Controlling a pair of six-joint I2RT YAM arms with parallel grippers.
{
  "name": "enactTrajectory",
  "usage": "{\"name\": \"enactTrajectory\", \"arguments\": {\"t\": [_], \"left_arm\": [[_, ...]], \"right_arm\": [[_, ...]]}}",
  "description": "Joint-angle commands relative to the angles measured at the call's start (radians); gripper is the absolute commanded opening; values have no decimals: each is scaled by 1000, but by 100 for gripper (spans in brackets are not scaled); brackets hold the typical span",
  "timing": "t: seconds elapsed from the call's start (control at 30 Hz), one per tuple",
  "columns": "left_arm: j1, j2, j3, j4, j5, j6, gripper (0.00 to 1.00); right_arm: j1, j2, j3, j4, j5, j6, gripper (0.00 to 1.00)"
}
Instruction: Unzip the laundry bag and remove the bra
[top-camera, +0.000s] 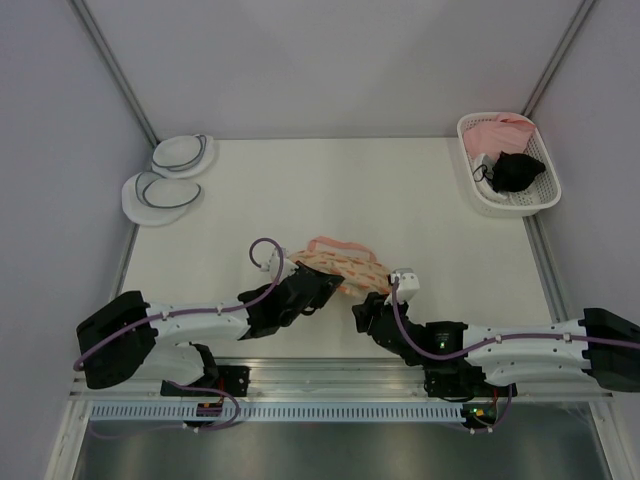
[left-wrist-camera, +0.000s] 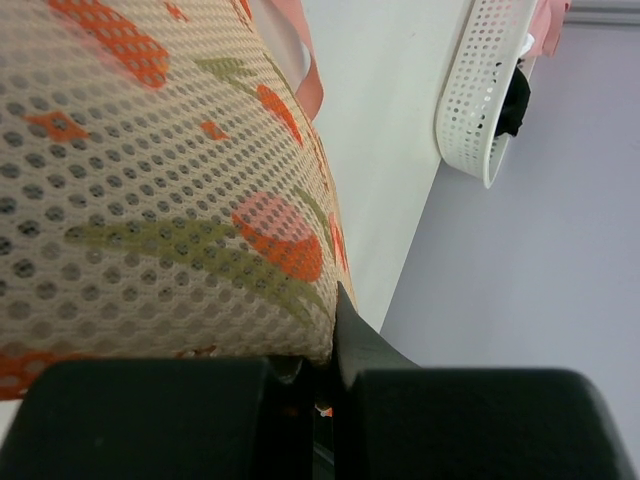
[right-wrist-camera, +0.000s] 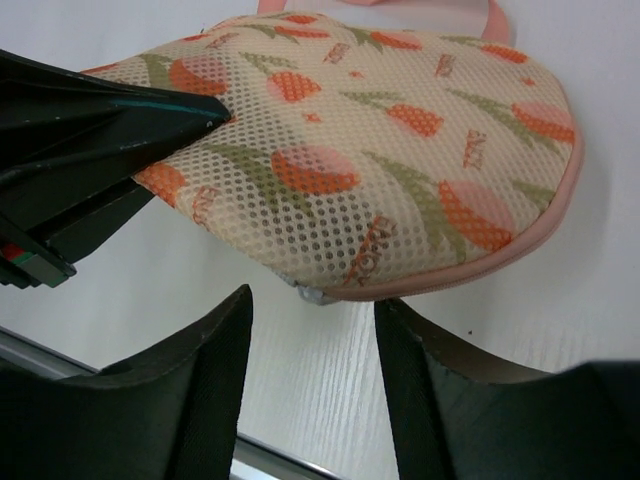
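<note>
The laundry bag (top-camera: 342, 264), cream mesh with an orange floral print and pink trim, lies near the table's front middle. It fills the left wrist view (left-wrist-camera: 150, 170) and the upper right wrist view (right-wrist-camera: 350, 130). My left gripper (top-camera: 322, 285) (left-wrist-camera: 335, 345) is shut on the bag's left edge, and it shows as a dark wedge (right-wrist-camera: 100, 130) in the right wrist view. My right gripper (top-camera: 366, 308) (right-wrist-camera: 312, 322) is open at the bag's near edge. A small metal zip pull (right-wrist-camera: 312, 294) sits just beyond its fingertips, untouched. The bra is hidden.
A white basket (top-camera: 535, 195) (left-wrist-camera: 465, 120) with pink and black garments stands at the back right. Two plain white round pouches (top-camera: 183, 153) (top-camera: 160, 193) lie at the back left. Grey walls close in the table on both sides.
</note>
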Motion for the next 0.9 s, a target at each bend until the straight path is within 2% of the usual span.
{"name": "enactTrajectory", "arguments": {"t": [0.0, 0.07, 0.1, 0.17, 0.2, 0.23, 0.33, 0.43, 0.47, 0.57, 0.67, 0.77, 0.87], "left_arm": [[-8, -30, -11, 57, 23, -20, 2], [-15, -33, -21, 63, 28, -22, 2], [-18, -32, -22, 62, 28, -22, 2], [-23, -33, -28, 47, 28, -22, 2], [-23, -33, -33, 43, 28, -26, 2], [-23, -33, -44, 45, 28, -29, 2], [-23, -44, -65, 54, 26, -28, 2], [-23, -70, -79, 30, 17, -8, 2], [-23, -81, -87, 28, 5, 4, 2], [-14, -137, -107, -18, -20, 47, 2], [12, -214, -140, -43, -10, 96, 2], [25, -289, -174, -46, 14, 145, 2], [55, -329, -176, -43, 81, 348, 2]], "right_arm": [[6, 15, -15, 119, 91, -32, 57], [3, 30, -12, 133, 137, -60, 46], [3, 35, -10, 129, 151, -60, 34], [6, 35, 2, 115, 175, -60, 20], [4, 30, 5, 95, 182, -63, 5], [4, 24, 8, 89, 183, -64, 0], [3, -23, 16, 20, 179, -64, 0], [3, -54, 39, -150, 168, -6, 0], [4, -57, 69, -272, 165, 11, 0], [4, -74, 119, -466, 149, 84, 0], [4, -106, 131, -561, 126, 109, 0], [3, -135, 131, -588, 116, 109, 1], [3, -129, 157, -612, 106, 103, 1]]}}
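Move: Just ahead of the right hand's open fingers, some 2 cm away and at their height, the zipper pull lies at the laundry bag's near edge. The bag's middle is about 8 cm ahead of that hand and 6 cm left; its pink strap is around 14 cm ahead and 7 cm left. From the left fingers, already pinching the bag, the pull is about 4 cm back, 7 cm to the right and slightly lower. Easing forward about 1.5 cm, the right hand shuts its fingers on the zipper pull, then draws it some 5 cm to the right along the bag's near edge and slightly back, rolling a little. The left hand keeps its pinch on the mesh, first drawing back and down a little, then going left and up against that pull, roughly 3 cm each. ##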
